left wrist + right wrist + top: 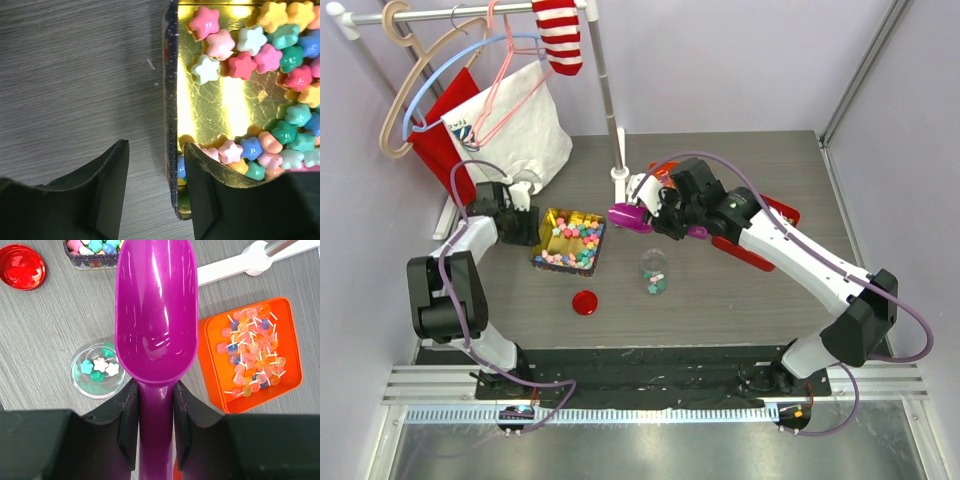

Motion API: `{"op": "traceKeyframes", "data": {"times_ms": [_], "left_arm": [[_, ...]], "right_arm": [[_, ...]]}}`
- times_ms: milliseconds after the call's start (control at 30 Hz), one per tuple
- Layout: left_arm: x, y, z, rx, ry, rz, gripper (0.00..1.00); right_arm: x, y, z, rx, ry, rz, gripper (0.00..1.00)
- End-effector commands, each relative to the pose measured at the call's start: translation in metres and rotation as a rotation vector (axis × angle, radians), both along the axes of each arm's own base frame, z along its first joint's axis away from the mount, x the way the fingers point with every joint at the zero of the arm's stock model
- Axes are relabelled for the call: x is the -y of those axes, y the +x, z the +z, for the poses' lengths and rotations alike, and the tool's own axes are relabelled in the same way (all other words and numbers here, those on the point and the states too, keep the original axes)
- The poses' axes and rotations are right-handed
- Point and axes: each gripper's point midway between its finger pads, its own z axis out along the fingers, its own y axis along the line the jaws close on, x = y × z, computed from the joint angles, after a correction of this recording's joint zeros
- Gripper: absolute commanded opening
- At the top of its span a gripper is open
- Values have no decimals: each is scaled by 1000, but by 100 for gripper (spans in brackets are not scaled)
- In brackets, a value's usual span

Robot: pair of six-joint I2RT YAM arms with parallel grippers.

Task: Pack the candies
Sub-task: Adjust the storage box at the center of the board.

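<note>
The candies are small pastel star-shaped sweets heaped in a gold-lined tin, which sits left of centre in the top view. My left gripper is open and straddles the tin's left wall, one finger on the table side, the other inside among the sweets. A gap remains between the outer finger and the wall. My right gripper is shut on the handle of a purple scoop, whose bowl is empty. It hovers over a clear jar holding a few candies.
A red lid lies in front of the tin. An orange tin of wrapped sweets sits right of the scoop, a red tin under the right arm. A pole on a white base, hangers and bags stand at the back left.
</note>
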Motion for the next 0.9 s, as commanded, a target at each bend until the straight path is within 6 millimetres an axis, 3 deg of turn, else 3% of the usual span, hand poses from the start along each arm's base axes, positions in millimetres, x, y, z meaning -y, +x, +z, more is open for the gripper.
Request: {"op": "traceKeyframes", "data": {"times_ms": [0,233,633,767,867], "left_arm": [[-3,15,2,47,44,20,49],[3,20,-4,56,118,4,47],[13,19,-19,11,125,-24,19],[18,17,-22,-14,115,-39,0],[23,17,-21,-29,84,-47,0]], "right_arm": [[-9,6,20,59,50,-4,1],[-13,5,15,55,38,5,1],[-23,0,17,77,-1,28,1],[-26,-1,19,89,-17,36,1],[-28,-1,22,96,-17,36,1]]}}
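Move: Just under the half-open left fingers, roughly 1 cm to the right, 1 cm ahead and 3 cm down, is the storage box's left wall; the box's middle lies about 8 cm right and 2 cm ahead. The red lid is some 12 cm right and 14 cm back. The right hand, holding the purple scoop high, has the box wall about 28 cm left, 7 cm ahead and the jar almost straight beneath, 2 cm back. Bring the left gripper down about 3 cm and 1.5 cm to the right onto the storage box's left wall, one finger outside and one inside, rolling it slightly left side up. Close the half-open fingers until they pinch the thin wall. Meanwhile keep hold of the scoop and drift it some 2 cm left towards the box. ##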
